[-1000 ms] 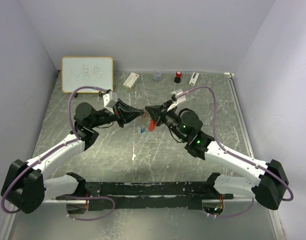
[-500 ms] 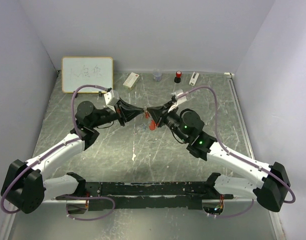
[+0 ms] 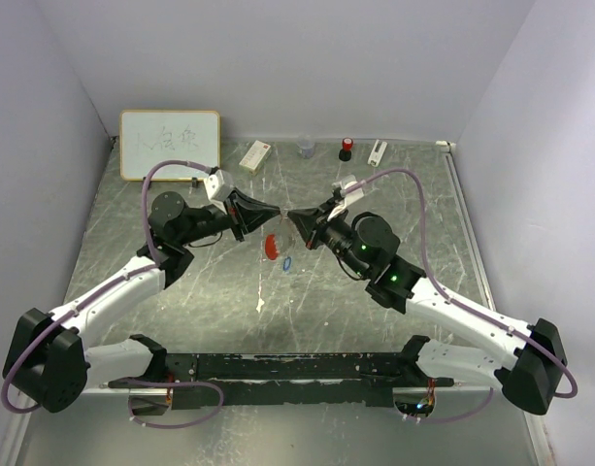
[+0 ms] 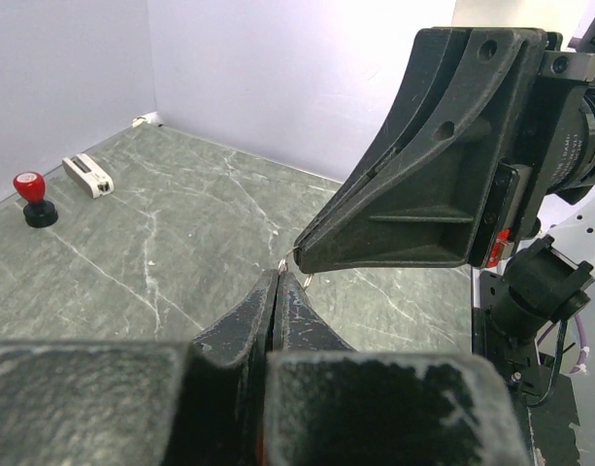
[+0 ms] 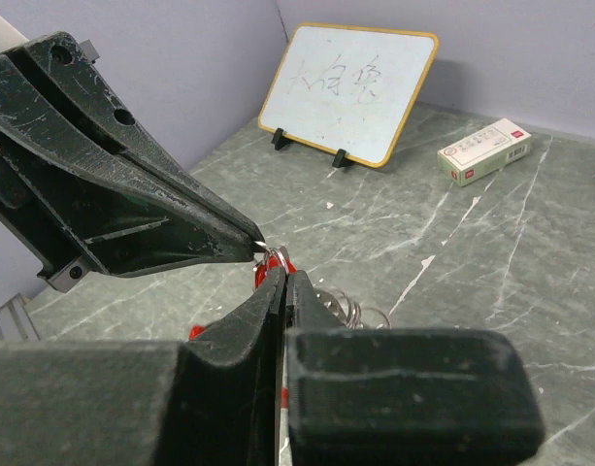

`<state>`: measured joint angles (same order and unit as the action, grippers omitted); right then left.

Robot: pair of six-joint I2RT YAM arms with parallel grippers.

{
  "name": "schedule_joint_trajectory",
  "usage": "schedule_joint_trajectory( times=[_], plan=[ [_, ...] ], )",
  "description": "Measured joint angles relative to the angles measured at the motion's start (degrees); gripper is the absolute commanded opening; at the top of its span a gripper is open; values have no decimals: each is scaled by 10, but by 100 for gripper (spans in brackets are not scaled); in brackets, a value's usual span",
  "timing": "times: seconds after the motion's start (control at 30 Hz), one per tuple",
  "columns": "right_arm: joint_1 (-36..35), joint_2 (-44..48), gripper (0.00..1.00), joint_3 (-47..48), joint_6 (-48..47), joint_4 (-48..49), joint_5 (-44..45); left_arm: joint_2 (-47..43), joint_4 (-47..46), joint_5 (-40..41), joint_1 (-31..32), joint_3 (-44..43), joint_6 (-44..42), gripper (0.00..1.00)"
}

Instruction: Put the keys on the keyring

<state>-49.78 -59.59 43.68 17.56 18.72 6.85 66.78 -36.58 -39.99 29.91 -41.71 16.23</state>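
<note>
My left gripper (image 3: 277, 216) and right gripper (image 3: 290, 217) meet tip to tip above the middle of the table, both shut. Between the tips is the thin metal ring of the keyring (image 4: 281, 262), which shows again in the right wrist view (image 5: 274, 255). A red piece (image 3: 273, 245) hangs just under the tips; whether it is the fob or a key's head I cannot tell. A blue key head (image 3: 288, 263) sits just below it, and I cannot tell whether it hangs or lies on the table. More grey ring coils (image 5: 353, 311) show behind my right fingers.
Along the back wall stand a whiteboard (image 3: 170, 144), a white box (image 3: 254, 155), a small clear cup (image 3: 306, 148), a red-topped stamp (image 3: 346, 148) and a white device (image 3: 377, 152). Grey walls close in on three sides.
Both gripper tips have barely moved and still meet tip to tip. The red piece swung from the right side to the left, and the blue head shifted right and nearer.
</note>
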Motion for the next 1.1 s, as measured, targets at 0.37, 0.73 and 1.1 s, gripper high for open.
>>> schedule_joint_trajectory(
  times=[0.37,0.73,1.1],
  plan=[
    [0,28,54,-9,-8,-6,9,3,22,14,2,-13,-15,7],
    [0,124,58,-20,-26,-33,89,7,60,26,2,-77,-37,7],
    [1,150,59,-49,-47,-82,127,49,98,68,2,-111,-38,7]
  ],
)
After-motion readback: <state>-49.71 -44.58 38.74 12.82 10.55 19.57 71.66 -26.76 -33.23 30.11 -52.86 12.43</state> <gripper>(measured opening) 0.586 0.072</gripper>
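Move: The keyring sits between my two sets of shut fingertips, at their own height: about 1 cm to the right of my left hand point and 1 cm to the left of my right one, level forward with both. Beneath it hangs the bunch: the red handle roughly 4 cm to the left of my right hand and 11 cm down, level forward, and the blue key straight below my right hand, some 16 cm down. I open my right fingers a little over halfway, let go of the keyring and draw that hand away to my right about 7 cm, rising some 4 cm before sinking most of that back as it turns slightly clockwise. My left fingers keep their pinch on the ring, first lifting about 3.5 cm, then carrying it about 4 cm forward while dipping a little. ##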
